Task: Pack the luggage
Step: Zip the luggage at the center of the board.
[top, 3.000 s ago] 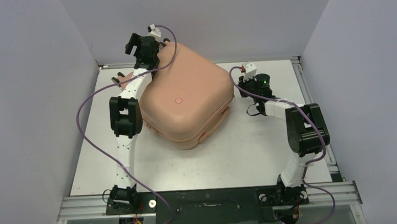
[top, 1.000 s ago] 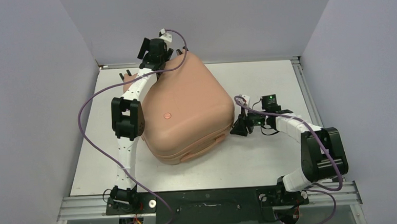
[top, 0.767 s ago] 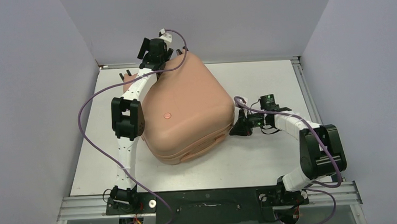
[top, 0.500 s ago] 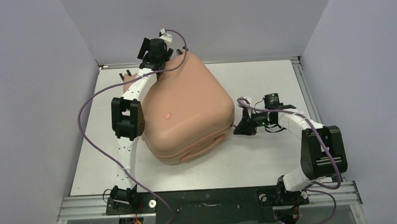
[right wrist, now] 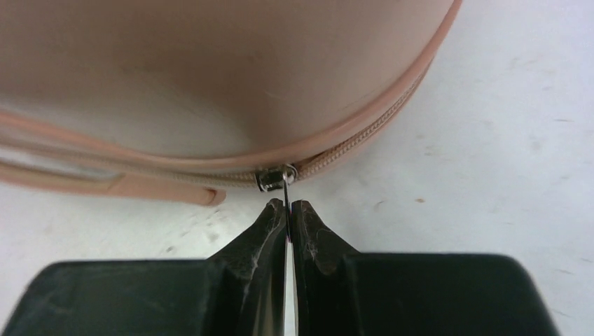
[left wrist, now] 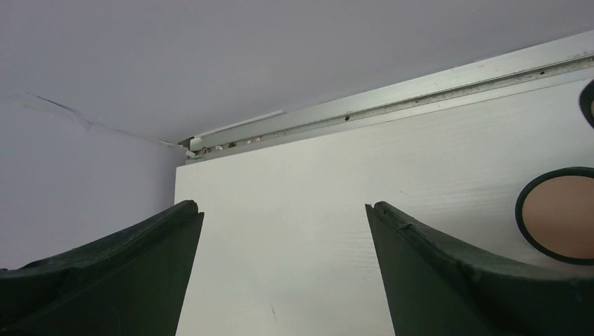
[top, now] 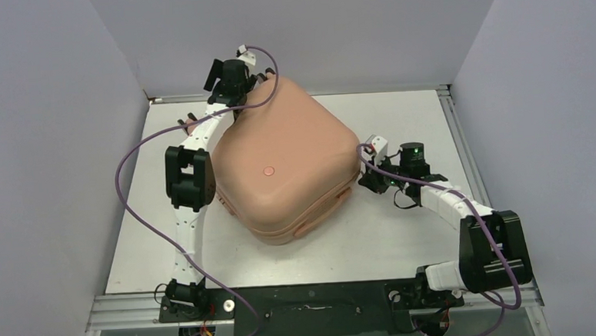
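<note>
The salmon-pink luggage lies closed on the white table, its round dot facing up. In the right wrist view its shell fills the top, with the zip seam running along its lower edge. My right gripper is shut on the thin metal zipper pull, which hangs from the slider; in the top view it sits at the case's right side. My left gripper hovers at the far left corner of the case, open with nothing between its fingers.
A caster wheel shows at the right edge of the left wrist view. An aluminium rail and grey walls bound the table's far side. Purple cables trail from both arms.
My right gripper is shut again and has moved well towards the near side of the table. The luggage has turned and shifted right. The left arm has barely moved.
</note>
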Motion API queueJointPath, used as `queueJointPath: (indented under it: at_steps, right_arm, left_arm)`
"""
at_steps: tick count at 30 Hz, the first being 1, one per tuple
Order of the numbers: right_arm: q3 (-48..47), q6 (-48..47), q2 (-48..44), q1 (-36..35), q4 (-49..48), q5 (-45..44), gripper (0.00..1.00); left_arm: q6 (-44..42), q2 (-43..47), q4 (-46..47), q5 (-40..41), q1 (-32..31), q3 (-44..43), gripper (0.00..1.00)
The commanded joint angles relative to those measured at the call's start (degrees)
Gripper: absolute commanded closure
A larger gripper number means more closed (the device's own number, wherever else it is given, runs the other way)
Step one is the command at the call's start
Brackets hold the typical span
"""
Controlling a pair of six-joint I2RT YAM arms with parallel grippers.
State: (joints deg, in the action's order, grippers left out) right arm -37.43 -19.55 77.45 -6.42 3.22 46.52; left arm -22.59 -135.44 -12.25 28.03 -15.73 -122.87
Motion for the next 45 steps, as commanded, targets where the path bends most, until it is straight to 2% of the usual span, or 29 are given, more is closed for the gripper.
queueJointPath:
  at_steps: [1, 4, 8, 13, 18, 22, 24, 28, 30, 36, 40, 45]
  right_arm:
    - [-0.75, 5.06, -1.49, -1.94, -14.21, -19.49, 0.95]
    - [-1.40, 5.18, -1.26, -4.22, -15.47, -24.89, 0.95]
    - [-2.62, 6.04, -0.25, -6.04, -15.45, -24.56, 0.95]
    - [-1.50, 6.21, -0.38, -6.16, -16.16, -23.55, 0.95]
    - [-0.89, 7.20, -0.17, -5.47, -16.92, -22.58, 0.95]
    - [-1.21, 7.92, 0.64, -4.80, -17.17, -21.31, 0.95]
    - [-1.52, 8.06, 1.25, -4.32, -17.17, -20.43, 0.95]
    - [-2.03, 8.48, 2.12, -3.52, -16.73, -17.24, 0.95]
    - [-2.10, 8.92, 2.30, -3.08, -16.83, -15.71, 0.95]
    - [-3.18, 10.66, 4.33, -0.05, -17.15, -11.28, 0.95]
    - [-3.97, 10.17, 5.02, 1.33, -15.91, -8.27, 0.95]
    - [-6.17, 9.49, 6.75, 2.69, -13.49, -4.70, 0.95]
  left_arm:
    - [1.75, 0.23, -6.42, -3.12, -2.60, 3.52, 0.08]
    - [1.96, 0.11, -6.06, -3.19, -2.64, 3.90, 0.08]
    - [2.46, 0.97, -8.05, -4.33, -2.37, 1.94, 0.03]
    - [5.80, 10.28, -11.16, -9.65, -0.27, 2.29, 0.04]
    - [4.84, 26.13, -9.46, -17.67, 0.43, 14.42, 0.04]
    - [-1.40, 39.90, -6.26, -23.13, -3.41, 27.85, 0.04]
    - [-3.08, 46.20, -7.99, -29.40, -5.39, 31.97, 0.04]
    - [-0.59, 53.14, -13.12, -43.87, -8.16, 34.71, 0.04]
    - [0.15, 55.83, -14.76, -47.13, -12.65, 35.74, 0.04]
    - [0.26, 56.88, -21.43, -47.31, -28.91, 38.39, 0.04]
    - [-5.00, 55.46, -25.26, -47.38, -38.10, 39.31, 0.04]
    - [-6.59, 51.07, -23.13, -38.08, -47.22, 39.04, 0.04]
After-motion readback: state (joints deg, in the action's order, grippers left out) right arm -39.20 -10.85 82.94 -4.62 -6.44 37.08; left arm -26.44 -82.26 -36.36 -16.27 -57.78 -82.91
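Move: The left hand, empty, is off the luggage's far left side; the luggage's middle lies about 29 cm back, 13 cm to its right and 7 cm lower. From that hand the zip slider is roughly 40 cm back, 34 cm right and 8 cm lower. The right hand already pinches the pull, with the slider about 1 cm ahead and 2 cm left; the handle's middle is some 7 cm back and 12 cm left of this hand, the luggage's right corner 7 cm ahead and 2 cm left. Still pinching the zipper pull, the right fingers draw it forward and slightly right around the right corner, about 5 cm, mostly in an early tug, then hold there with the wrist turned some 15 degrees clockwise. The wide-open left hand swings back about 45 cm and right across the luggage, arching up and then sinking over its near right part, turning some 80 degrees clockwise to point right. ##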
